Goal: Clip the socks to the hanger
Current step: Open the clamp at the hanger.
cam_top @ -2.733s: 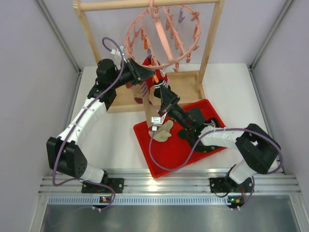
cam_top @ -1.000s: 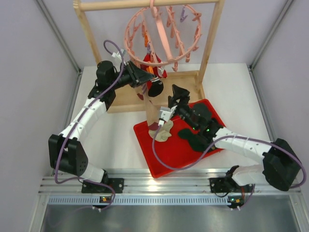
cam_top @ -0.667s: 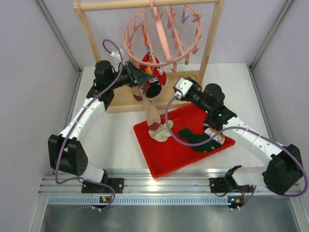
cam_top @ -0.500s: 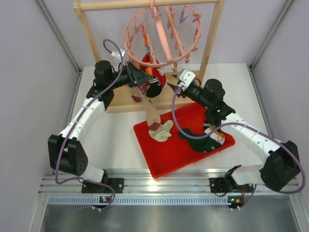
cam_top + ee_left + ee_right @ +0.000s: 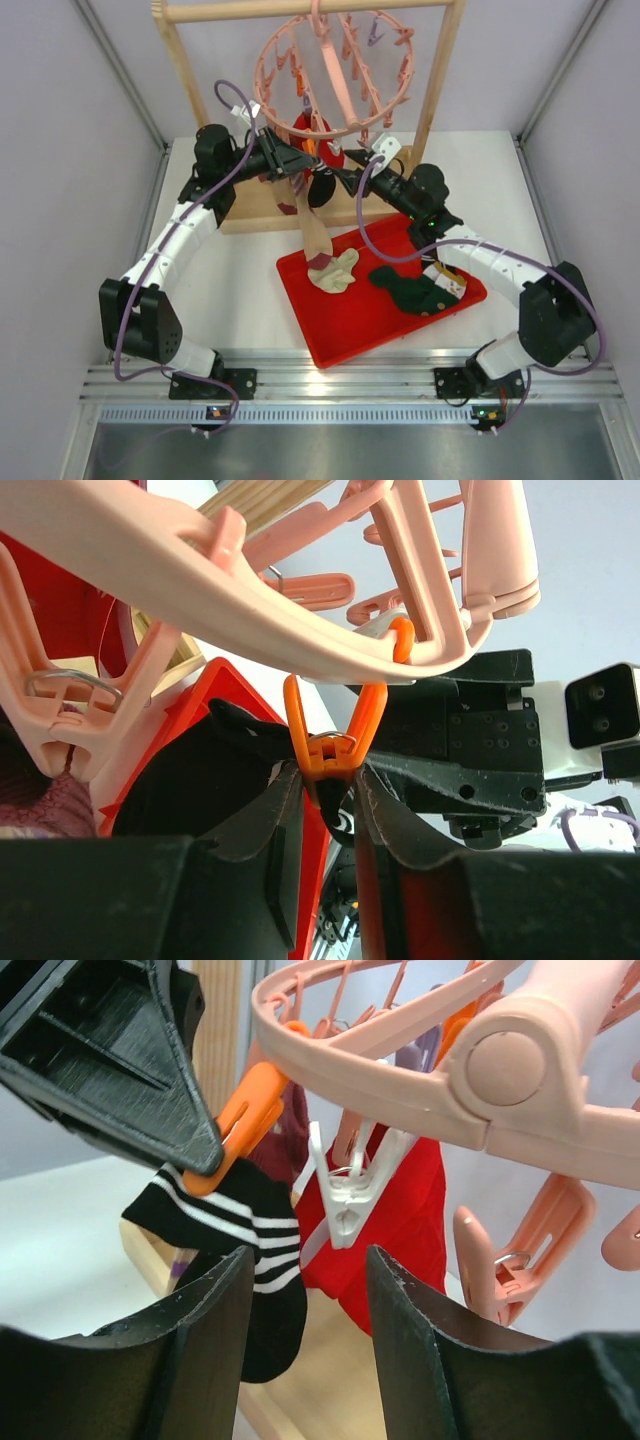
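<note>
The round pink hanger [image 5: 335, 75] hangs from the wooden rack. My left gripper [image 5: 305, 163] is shut on an orange peg [image 5: 333, 735] under the ring [image 5: 250, 600], its fingers squeezing the peg's lower end. A black sock with white stripes [image 5: 235, 1215] hangs from that peg's mouth. My right gripper [image 5: 310, 1260] is open just in front of this sock, with nothing between its fingers. A red sock [image 5: 400, 1220] hangs behind a white peg [image 5: 350, 1195]. A tan sock [image 5: 312, 235] dangles lower. A dark green sock [image 5: 410, 290] and a cream sock [image 5: 335, 270] lie in the tray.
The red tray [image 5: 350, 335] sits on the white table under the right arm. The wooden rack's right post [image 5: 432, 100] and its base board [image 5: 385, 185] stand close behind both grippers. Several pink pegs [image 5: 495, 1260] dangle beside the right gripper.
My right arm swung off the tray, out to the right, then back in toward the hanger, ending beside the black striped sock. The left gripper kept its hold on the orange peg.
</note>
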Tool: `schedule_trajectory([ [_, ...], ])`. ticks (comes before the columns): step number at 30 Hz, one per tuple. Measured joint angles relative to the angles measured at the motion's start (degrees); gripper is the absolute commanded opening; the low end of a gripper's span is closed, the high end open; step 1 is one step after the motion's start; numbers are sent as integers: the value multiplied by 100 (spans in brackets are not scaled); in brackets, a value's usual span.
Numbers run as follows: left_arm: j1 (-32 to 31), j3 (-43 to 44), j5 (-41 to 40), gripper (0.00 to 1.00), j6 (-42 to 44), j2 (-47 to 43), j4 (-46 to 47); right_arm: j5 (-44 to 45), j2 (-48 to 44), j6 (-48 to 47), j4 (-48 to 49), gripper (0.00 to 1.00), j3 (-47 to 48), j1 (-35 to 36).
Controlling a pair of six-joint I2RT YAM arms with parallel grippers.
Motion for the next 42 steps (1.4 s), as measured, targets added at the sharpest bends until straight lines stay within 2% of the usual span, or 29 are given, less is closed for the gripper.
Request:
schedule_trajectory([
  [10, 4, 2, 61, 12, -2, 0, 0, 282, 341, 221, 479, 47, 9, 0],
  [16, 4, 13, 63, 14, -2, 0, -4, 289, 507, 229, 595, 33, 74, 7],
  [18, 4, 20, 59, 16, 4, 0, -17, 291, 507, 214, 640, 31, 74, 20],
  [24, 7, 48, 44, 29, 66, 0, -105, 317, 507, 212, 715, 28, 129, 57],
  [25, 7, 52, 31, 32, 92, 0, -125, 323, 507, 212, 721, 21, 162, 61],
  [28, 11, 57, -33, 47, 186, -7, -177, 343, 507, 179, 715, 8, 232, 68],
  [31, 15, 55, -170, 52, 319, -81, -317, 382, 503, 155, 717, 0, 267, 79],
  [32, 22, 48, -234, 54, 380, -146, -387, 409, 501, 146, 710, 0, 267, 92],
  [38, 55, -170, -662, 56, 997, -1051, -496, 686, 396, -42, 544, 0, 256, 282],
  [42, 33, -293, -748, 54, 1360, -1670, -382, 1021, 151, -94, 339, 0, 254, 459],
])
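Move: The right hand's open fingers are just short of the white clamp, whose middle is about 3 cm ahead, 1 cm left and 2 cm up. The orange clamp is some 6 cm to this hand's left and 2 cm ahead, also 2 cm up; a pink clamp is about 5 cm ahead and 5 cm right, 1 cm up. The left hand still grips the orange clamp, its middle level fore-and-aft, 1 cm right and 2 cm up; the white clamp is roughly 6 cm right and 1 cm ahead, 2 cm up. Forward about 2 cm with a slight shift left, the right hand brings its fingers around the lower end of the white clamp, then closes and pinches it, and ends by easing back and up with it. The left hand keeps its grip on the orange clamp at first, then opens and pulls up, back and left, some 9 cm in all, its wrist tilting upward about 20 degrees. ##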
